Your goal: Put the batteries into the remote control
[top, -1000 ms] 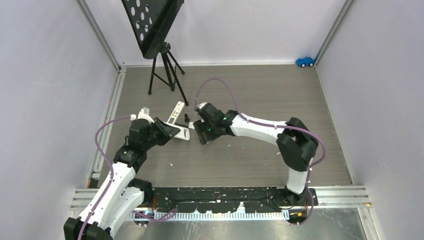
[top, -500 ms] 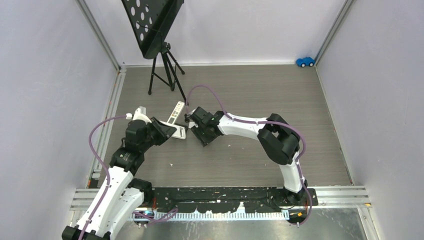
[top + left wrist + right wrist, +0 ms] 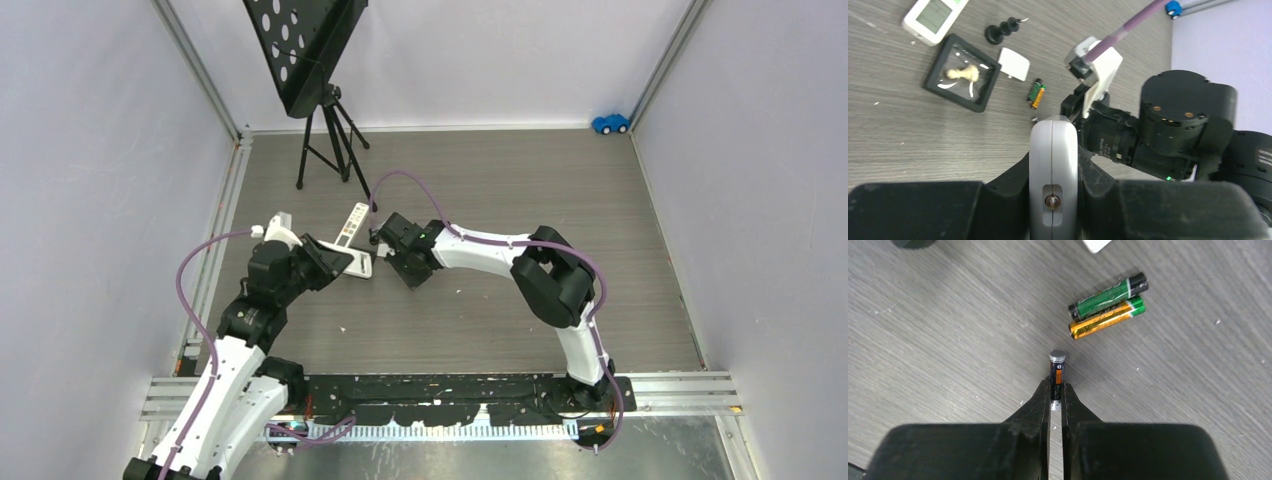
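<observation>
The remote control (image 3: 1053, 165), a white-grey body seen edge-on, is clamped between the fingers of my left gripper (image 3: 1053, 161). In the top view this gripper (image 3: 343, 263) holds it well above the table, left of centre. My right gripper (image 3: 1056, 393) is shut on a black battery (image 3: 1057, 371) with an orange mark; the cell's front end sticks out past the fingertips, just above the wood. Two more batteries, one green-black (image 3: 1108, 294) and one orange-green (image 3: 1106, 320), lie side by side ahead and to the right. The right gripper (image 3: 388, 256) sits just right of the remote.
A white battery cover (image 3: 1014, 63), a black square tray (image 3: 933, 82) with a pale pawn, a black chess piece (image 3: 1002, 31) and a second white remote with a screen (image 3: 933, 17) lie nearby. A music stand (image 3: 308, 50) stands at the back left, a blue toy car (image 3: 610, 123) at the back right.
My right arm has reached down toward the batteries and its jaws have closed on the black battery. The left gripper, still holding the remote, barely moved.
</observation>
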`<action>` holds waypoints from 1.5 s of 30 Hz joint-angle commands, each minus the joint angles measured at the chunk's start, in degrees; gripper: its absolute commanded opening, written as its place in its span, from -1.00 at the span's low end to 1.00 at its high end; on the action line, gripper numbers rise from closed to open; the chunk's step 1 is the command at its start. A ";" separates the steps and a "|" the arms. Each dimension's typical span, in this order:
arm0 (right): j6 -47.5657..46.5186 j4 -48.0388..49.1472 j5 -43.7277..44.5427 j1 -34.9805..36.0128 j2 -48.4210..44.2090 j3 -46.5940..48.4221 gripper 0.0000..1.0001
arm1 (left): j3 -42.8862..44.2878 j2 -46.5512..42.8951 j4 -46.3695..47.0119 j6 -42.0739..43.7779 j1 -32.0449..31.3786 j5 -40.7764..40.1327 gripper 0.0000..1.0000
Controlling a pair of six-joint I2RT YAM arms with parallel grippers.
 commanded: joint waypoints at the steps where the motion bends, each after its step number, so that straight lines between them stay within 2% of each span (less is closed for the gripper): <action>1: -0.09 -2.33 -3.31 0.08 -5.61 -1.87 -0.94 | 0.49 -2.28 8.80 1.76 0.02 5.62 -1.00; 8: 4.73 -1.11 -6.99 -1.56 -20.81 -8.72 -0.95 | -0.86 -2.17 17.86 1.64 0.02 13.30 -1.00; 14: 18.21 4.53 -5.21 -6.34 -32.34 -10.16 -0.94 | -2.51 1.91 28.77 -3.23 0.02 19.54 -1.00; 18: 27.79 6.50 -6.73 -8.78 -37.11 -10.99 -0.92 | -3.15 5.59 33.83 -8.75 -0.06 20.23 -1.00; 27: 43.19 7.44 -15.25 -8.91 -35.26 -9.77 -0.92 | -7.21 13.39 43.49 -18.55 -0.07 19.77 -1.00; 32: 44.13 7.98 -15.90 -8.39 -33.02 -9.25 -0.88 | -8.67 15.16 46.32 -20.46 -0.07 20.31 -1.00; 45: 44.79 8.82 -15.72 -8.03 -29.49 -8.73 -0.77 | -8.65 14.29 45.63 -20.06 -0.07 20.09 -1.00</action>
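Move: The last loose dark battery is already pinched in my right hand, down at the table. From that hand, the remote's open compartment is about 7 cm to the left, 3 cm back and 13 cm up. The green and orange batteries lie some 5 cm ahead and 1 cm left at table level, with the white cover about 7 cm ahead and 5 cm left. From my left hand, gripping the remote, the pinched battery is roughly 13 cm right, 2 cm ahead and 16 cm below. I lift the battery with my right hand, easing back about 3 cm, then rising steeply some 22 cm while its wrist rolls about 40 degrees so the fingers swing leftward and turn clockwise. It then settles left and down 4 cm to the compartment. My left hand carries the remote about 7 cm right and 3 cm forward, up then partly down, tilting its free end upward. Both grips hold. ##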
